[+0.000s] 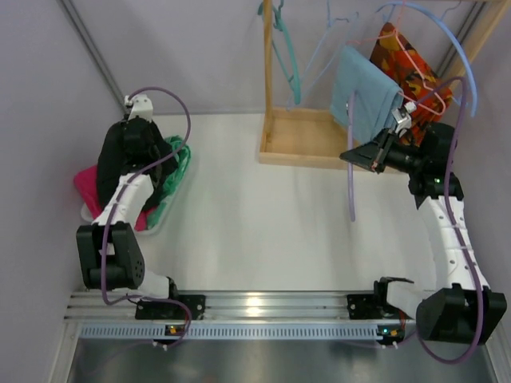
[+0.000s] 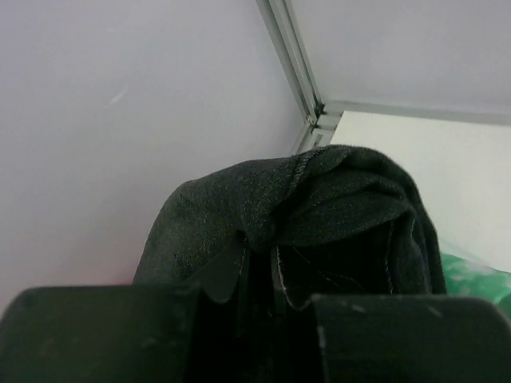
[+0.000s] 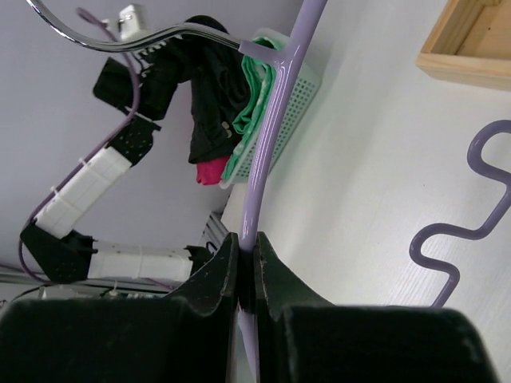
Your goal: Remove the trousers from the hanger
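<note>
The black trousers (image 1: pixel 120 155) hang bunched from my left gripper (image 1: pixel 132 132) over the white basket (image 1: pixel 164 211) at the far left. In the left wrist view the dark cloth (image 2: pixel 319 191) is pinched between the fingers of the left gripper (image 2: pixel 259 255). My right gripper (image 1: pixel 349 155) is shut on the thin purple hanger (image 1: pixel 350 195), held above the table to the right, in front of the wooden rack. In the right wrist view the purple bar (image 3: pixel 267 144) runs through the right gripper (image 3: pixel 247 243), and no cloth hangs on it. The trousers (image 3: pixel 204 88) show far behind.
The basket holds green cloth (image 1: pixel 177 159) and pink cloth (image 1: pixel 86 185). A wooden rack (image 1: pixel 299 140) stands at the back right with a teal hanger (image 1: pixel 287 56), a blue garment (image 1: pixel 363 96) and an orange patterned one (image 1: pixel 407 64). Walls close in on the left and back.
</note>
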`<move>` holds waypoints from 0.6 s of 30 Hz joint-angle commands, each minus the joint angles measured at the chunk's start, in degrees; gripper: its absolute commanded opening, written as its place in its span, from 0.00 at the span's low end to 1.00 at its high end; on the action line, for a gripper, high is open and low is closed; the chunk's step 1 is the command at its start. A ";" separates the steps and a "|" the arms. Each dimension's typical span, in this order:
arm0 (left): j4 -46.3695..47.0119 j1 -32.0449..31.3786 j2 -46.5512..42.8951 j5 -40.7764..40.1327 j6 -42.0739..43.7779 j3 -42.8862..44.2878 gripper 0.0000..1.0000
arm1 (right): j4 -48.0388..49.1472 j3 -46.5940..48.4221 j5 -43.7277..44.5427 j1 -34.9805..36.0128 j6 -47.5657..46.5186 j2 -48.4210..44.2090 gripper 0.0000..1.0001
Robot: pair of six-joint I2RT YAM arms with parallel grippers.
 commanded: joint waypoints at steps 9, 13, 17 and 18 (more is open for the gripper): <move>2.89 1.56 4.97 4.48 -6.62 -0.98 0.98 | 2.00 7.89 2.05 0.67 4.84 -5.04 0.00; 0.96 1.74 -1.89 9.06 -10.56 -2.65 0.98 | 9.99 5.52 -0.94 0.67 16.51 -5.56 0.00; -1.58 1.65 -8.40 13.19 -12.42 -2.92 0.98 | 12.63 6.66 -1.82 1.19 18.99 -5.30 0.00; -2.20 1.65 -9.80 14.16 -12.86 -2.92 0.98 | 12.55 7.88 -1.73 1.28 19.70 -4.86 0.00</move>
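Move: The left hand, still pinching the black trousers, is over the far part of the laundry basket, whose middle lies about 8 cm back, 4 cm to its left and 20 cm below. In the basket, the green cloth is some 9 cm right of that middle and 3 cm farther out, the pink cloth 7 cm left and 3 cm nearer. From the right hand the basket is roughly 60 cm left, 7 cm ahead and 25 cm down; the blue cloth hangs 17 cm ahead, 5 cm right. Down about 6 cm and slightly forward goes the left hand, lowering the trousers into the basket while its fingers open wide and let go; then it draws up, back and to the right, some 5 cm, turning slightly clockwise. Meanwhile the right hand, keeping its grip on the bare purple hanger, lifts it roughly 6 cm and eases it back a little. ##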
